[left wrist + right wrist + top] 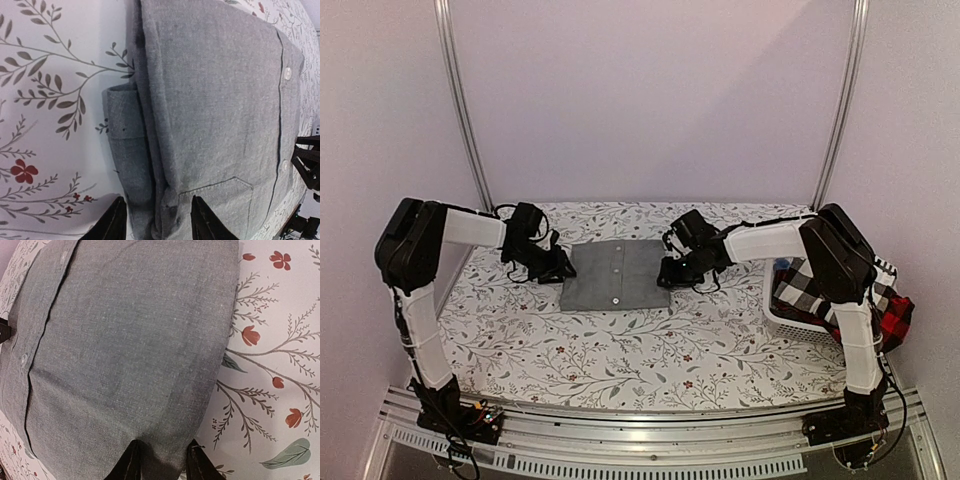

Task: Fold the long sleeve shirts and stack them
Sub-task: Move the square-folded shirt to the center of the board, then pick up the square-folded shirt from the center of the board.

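Note:
One of the long sleeve shirts, plain grey [616, 275], lies folded into a rectangle on the flowered table, button placket up. My left gripper [560, 268] is at its left edge. In the left wrist view this gripper [157, 222] stands open, its fingers [112, 222] straddling the shirt's folded edge [210, 100], where a sleeve fold [122, 120] sticks out sideways. My right gripper [668, 272] is at the shirt's right edge. In the right wrist view it [163, 462] is shut on the rounded fold of the grey shirt [130, 340], and cloth fills the gap between the fingers.
A white basket [788, 312] stands at the table's right edge, behind my right arm. It holds a black-and-white checked shirt [805, 285] and a red-and-black one [892, 318] that hangs over its side. Metal posts [465, 110] rise at the back corners.

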Motion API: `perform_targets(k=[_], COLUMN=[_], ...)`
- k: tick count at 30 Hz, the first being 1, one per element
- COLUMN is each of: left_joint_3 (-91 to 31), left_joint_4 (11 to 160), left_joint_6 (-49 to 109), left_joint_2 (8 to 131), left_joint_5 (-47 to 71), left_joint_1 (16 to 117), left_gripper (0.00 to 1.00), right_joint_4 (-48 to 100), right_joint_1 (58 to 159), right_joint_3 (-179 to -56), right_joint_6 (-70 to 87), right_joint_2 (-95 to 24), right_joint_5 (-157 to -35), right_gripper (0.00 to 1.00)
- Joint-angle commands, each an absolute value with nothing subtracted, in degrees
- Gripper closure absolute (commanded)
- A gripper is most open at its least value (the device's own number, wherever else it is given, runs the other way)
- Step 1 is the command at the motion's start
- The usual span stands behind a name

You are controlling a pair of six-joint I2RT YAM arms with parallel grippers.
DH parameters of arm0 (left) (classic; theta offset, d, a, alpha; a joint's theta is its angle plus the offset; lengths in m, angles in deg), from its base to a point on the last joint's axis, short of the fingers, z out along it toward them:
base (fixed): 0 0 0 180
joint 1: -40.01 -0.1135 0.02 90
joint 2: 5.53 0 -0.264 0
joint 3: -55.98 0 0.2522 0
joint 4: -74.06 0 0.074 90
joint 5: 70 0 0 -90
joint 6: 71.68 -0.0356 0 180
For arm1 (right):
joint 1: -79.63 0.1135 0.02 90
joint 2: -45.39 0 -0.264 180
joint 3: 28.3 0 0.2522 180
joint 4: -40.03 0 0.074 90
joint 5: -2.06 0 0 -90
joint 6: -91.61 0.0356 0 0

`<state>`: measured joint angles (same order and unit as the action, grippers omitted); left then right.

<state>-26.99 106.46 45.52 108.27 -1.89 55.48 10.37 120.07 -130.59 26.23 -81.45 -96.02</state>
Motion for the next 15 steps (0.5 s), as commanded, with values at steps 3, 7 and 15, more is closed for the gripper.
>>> perform_targets(k=[3, 7, 15], left_joint_3=[-24.2, -24.4, -26.7], left_joint_4=[103.5, 102.5, 109.8], left_joint_6=[48.2, 49.7, 45.3], left_joint_2=[108.3, 108.8, 102.4], left_joint_5=[-2.7, -3.7, 0.6], left_joint_1=[56.5, 57.0, 55.0], left_gripper=[0.65, 0.91, 1.0], right_joint_4=[10.0, 10.3, 11.0], right_joint_1=[120.1, 120.2, 122.5], right_joint_3=[-129.9, -130.0, -129.4], right_joint_6=[26.7, 26.7, 27.2], right_joint_2=[-82.0, -81.6, -80.3], right_joint_5=[-96.5, -97.5, -99.8], right_gripper=[0.69, 0.69, 0.68])
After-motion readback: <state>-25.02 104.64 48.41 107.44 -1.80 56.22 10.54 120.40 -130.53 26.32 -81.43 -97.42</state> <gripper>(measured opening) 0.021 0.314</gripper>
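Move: The shirt's left edge lies right at the left hand's open fingers, level with the hand point, about 1 cm to its right and 1 cm below; the square-folded shirt's middle is some 13 cm to the right of that hand. From the right hand, at the opposite edge, the shirt's middle is about 13 cm to the left and 1 cm ahead, and the shirt's left edge about 26 cm to the left and 1 cm ahead. Edging about 1 cm to the right and slightly back and down, the left hand shuts its half-open fingers on the folded layers of the shirt's left edge and pinches them, then eases half a centimetre back to the left. The right hand keeps its hold on the opposite edge, still at first, then starts a half-centimetre shift back and left. ##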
